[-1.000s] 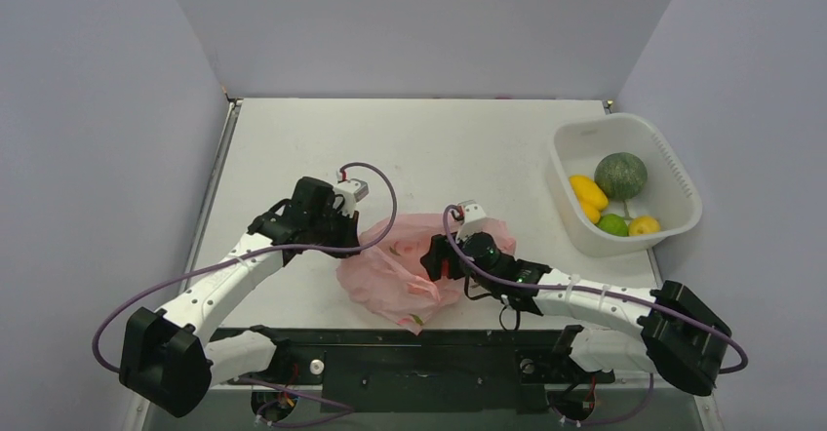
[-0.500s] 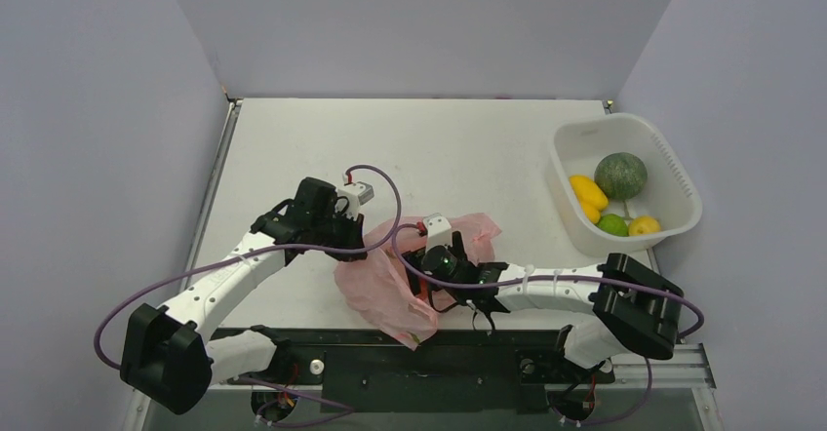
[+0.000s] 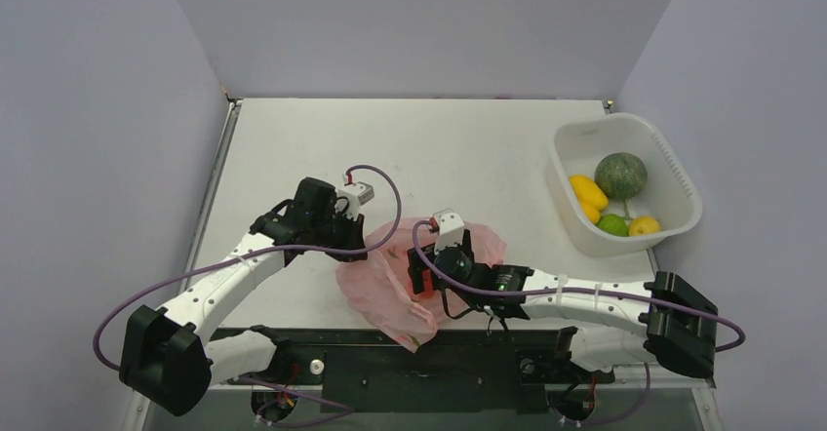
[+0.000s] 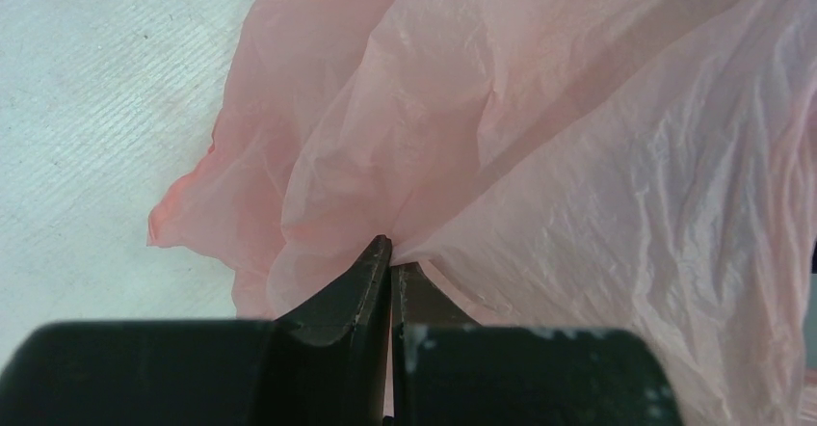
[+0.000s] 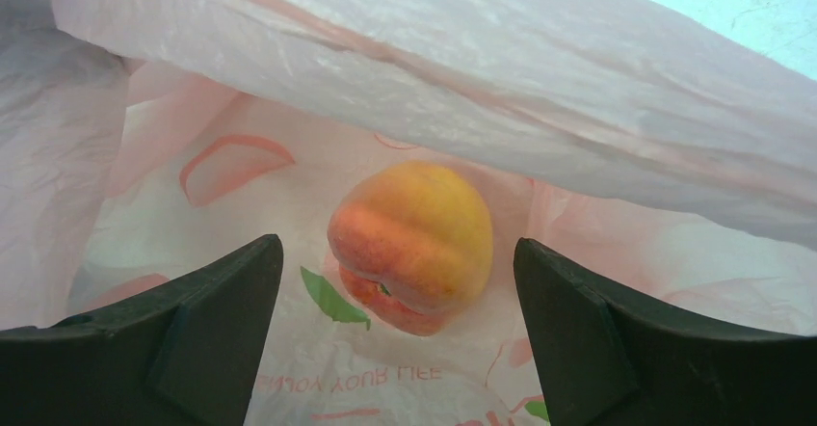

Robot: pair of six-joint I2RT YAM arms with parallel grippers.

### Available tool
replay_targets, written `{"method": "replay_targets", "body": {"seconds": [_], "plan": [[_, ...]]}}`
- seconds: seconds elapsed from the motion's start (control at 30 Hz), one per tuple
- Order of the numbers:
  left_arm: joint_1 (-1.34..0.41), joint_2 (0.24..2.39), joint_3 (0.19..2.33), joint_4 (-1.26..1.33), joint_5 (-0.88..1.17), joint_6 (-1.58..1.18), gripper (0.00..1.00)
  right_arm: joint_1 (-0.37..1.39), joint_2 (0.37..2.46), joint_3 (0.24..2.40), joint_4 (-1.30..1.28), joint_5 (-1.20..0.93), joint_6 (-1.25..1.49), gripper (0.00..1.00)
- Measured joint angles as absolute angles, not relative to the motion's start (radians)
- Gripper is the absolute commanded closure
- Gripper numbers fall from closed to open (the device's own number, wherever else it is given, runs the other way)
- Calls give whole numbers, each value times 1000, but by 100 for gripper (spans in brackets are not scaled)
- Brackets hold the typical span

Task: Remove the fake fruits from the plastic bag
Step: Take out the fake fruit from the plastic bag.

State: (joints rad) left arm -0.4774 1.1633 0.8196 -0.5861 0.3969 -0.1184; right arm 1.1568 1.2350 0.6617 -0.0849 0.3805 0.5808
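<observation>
The pink plastic bag (image 3: 385, 290) lies near the table's front edge. My left gripper (image 3: 353, 238) is shut on the bag's upper left edge (image 4: 405, 243) and holds it up. My right gripper (image 3: 421, 277) is open with its fingers inside the bag's mouth. In the right wrist view a yellow-and-red peach-like fake fruit (image 5: 412, 243) lies on the bag's inner floor (image 5: 318, 349), just ahead of and between the open fingers (image 5: 207, 301), untouched. Other fake fruits, yellow ones (image 3: 588, 193) and a green one (image 3: 613, 224), sit in the white tub (image 3: 673, 163).
The white tub stands at the right edge of the table and also holds a dark green melon-like ball (image 3: 621, 175). Grey walls close the table at left, back and right. Purple cables loop over both arms.
My right gripper has moved and turned only a little, and the bag looks much as it did before. My left gripper has kept its hold in place.
</observation>
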Motion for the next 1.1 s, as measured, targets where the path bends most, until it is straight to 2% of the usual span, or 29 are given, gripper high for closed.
{"method": "replay_targets", "body": {"seconds": [0.07,0.37,0.5,0.67,0.83,0.97,1.1], "plan": [[-477,1162,820,-587,397,-118,100,1160,1245,662,-84,379,585,21],[-477,1158,820,-586,400,-118,100,1160,1433,689,-36,376,580,21],[-477,1158,820,-586,401,-119,100,1162,1531,708,9,379,571,26],[-477,1158,820,-585,401,-119,100,1174,1580,719,48,402,559,46],[-477,1158,820,-586,401,-119,100,1199,1556,720,50,442,545,77],[-477,1155,820,-586,396,-119,100,1220,1439,716,27,449,538,99],[-474,1116,812,-585,344,-123,100,1226,1226,660,28,435,538,100]]}}
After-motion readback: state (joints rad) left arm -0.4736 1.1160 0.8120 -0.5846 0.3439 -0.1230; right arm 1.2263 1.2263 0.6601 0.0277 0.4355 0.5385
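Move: The peach lies in the open bag below the right fingers, roughly 8 cm down, 4 cm to their left and 2 cm ahead. From the right hand, the bag's pinched edge is about 12 cm left, 3 cm ahead and level; the bag's right side is some 12 cm right, 8 cm ahead, and its near corner 10 cm back, both down near the table. The peach is about 11 cm right, 2 cm back and 9 cm below the left hand. The open right hand reaches about 7 cm down into the bag, drifting 2 to 3 cm left over the peach with a slight roll, and closes partway until both fingertips grip the peach's sides. It then rises some 10 cm, rolling back and easing slightly back with the peach held, while the left fingers keep their pinch on the bag's edge and hold it almost still. ##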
